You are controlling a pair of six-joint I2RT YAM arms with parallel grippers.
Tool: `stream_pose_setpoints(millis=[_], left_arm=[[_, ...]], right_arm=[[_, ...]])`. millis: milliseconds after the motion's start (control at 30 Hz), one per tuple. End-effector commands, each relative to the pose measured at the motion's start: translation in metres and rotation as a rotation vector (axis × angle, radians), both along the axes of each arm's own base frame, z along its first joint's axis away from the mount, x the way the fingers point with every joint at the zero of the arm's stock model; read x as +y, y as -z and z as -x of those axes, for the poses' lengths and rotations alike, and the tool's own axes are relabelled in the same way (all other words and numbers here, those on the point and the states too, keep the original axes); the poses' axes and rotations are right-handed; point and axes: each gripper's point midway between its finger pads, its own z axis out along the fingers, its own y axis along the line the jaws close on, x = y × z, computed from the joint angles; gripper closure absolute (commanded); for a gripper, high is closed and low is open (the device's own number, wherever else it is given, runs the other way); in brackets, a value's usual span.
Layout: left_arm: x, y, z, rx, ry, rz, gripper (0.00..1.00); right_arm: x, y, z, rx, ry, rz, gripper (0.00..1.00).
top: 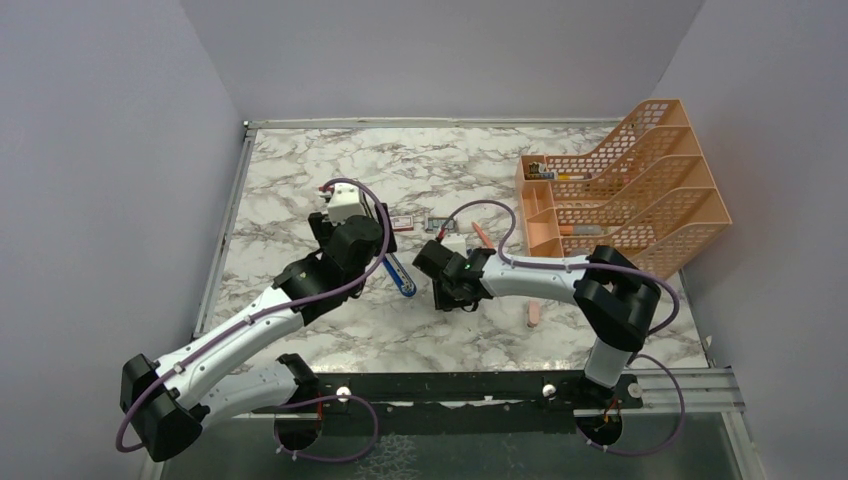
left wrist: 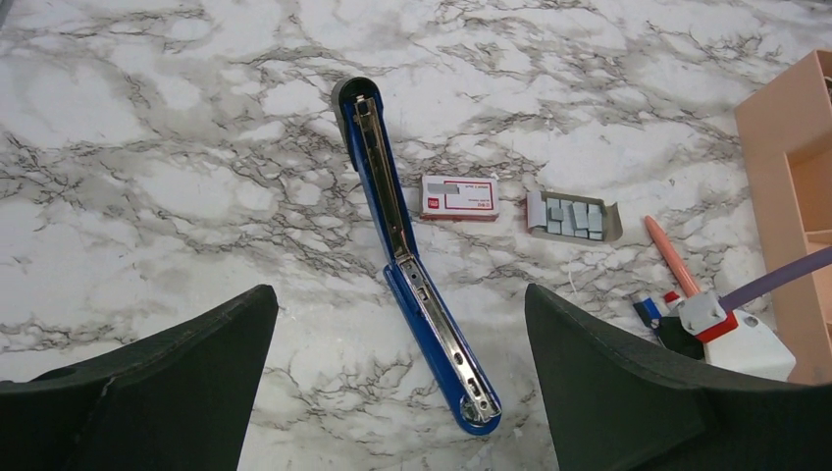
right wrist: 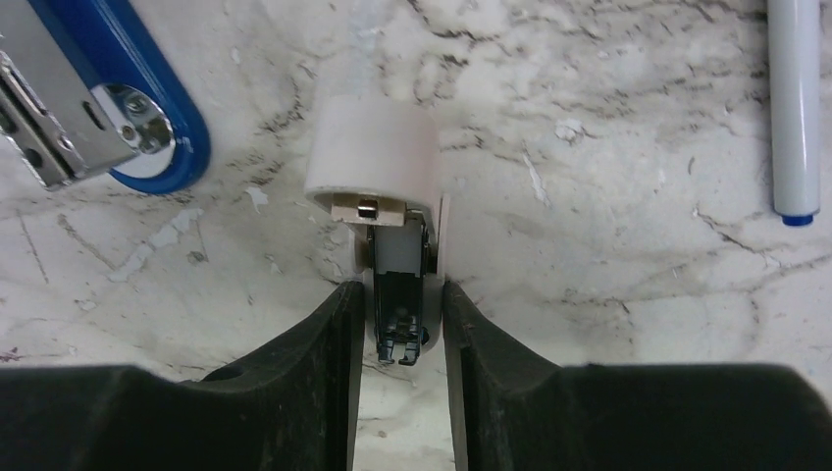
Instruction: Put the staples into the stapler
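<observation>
The blue stapler (left wrist: 412, 265) lies folded open flat on the marble, its silver channel facing up; it also shows as a blue stapler (top: 400, 277) between the arms. My left gripper (left wrist: 397, 294) hovers above it, open wide and empty. To the right of the stapler lie the staples' red-and-white sleeve (left wrist: 459, 196) and the grey tray (left wrist: 574, 216) holding several staple strips. My right gripper (right wrist: 402, 294) is down at the table to the right of the stapler's end (right wrist: 118, 108). Its fingers press both sides of a small white block (right wrist: 371, 147) with a black metal part.
An orange tiered file organiser (top: 630, 185) stands at the back right. A pink pen (left wrist: 672, 257) lies near the tray, another pink stick (top: 534, 313) under the right arm. A white pen with a blue tip (right wrist: 793, 108) lies right of the right gripper.
</observation>
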Motion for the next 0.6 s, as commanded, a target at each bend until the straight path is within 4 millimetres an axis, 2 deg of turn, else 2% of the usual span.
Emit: stream_pose_setpoints(millis=[0,233,367,567], left_arm=[[0.005,0.000,0.003,0.014,0.012,-0.006,0.03],[0.013,-0.006,0.001,0.019,-0.008,-0.008,0.03],[0.016,-0.011,0.001,0.011,-0.013,0.004,0.03],[0.017,-0.016,-0.001,0.008,-0.015,0.018,0.03]], right_arm=[[0.016,-0.009,-0.028,-0.066,-0.039,-0.033,0.64],[0.047,-0.006,-0.056,-0.071,-0.158,-0.055,0.63],[0.058,-0.003,-0.071,-0.045,-0.208,-0.087,0.63],[0.076,0.000,-0.078,-0.022,-0.302,-0.102,0.62]])
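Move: The right hand already pinches a small white tool near the table. The open blue stapler's middle lies about 11 cm ahead of this hand and 12 cm to its left; the open tray of staples is some 15 cm ahead and 1 cm left, the red-and-white box 15 cm ahead and 8 cm left. From the raised, empty left hand the stapler is roughly 3 cm ahead, 3 cm right and 21 cm below. Staying low, the right hand carries the pinched white tool about 8 cm forward and 6 cm left, towards the stapler. ##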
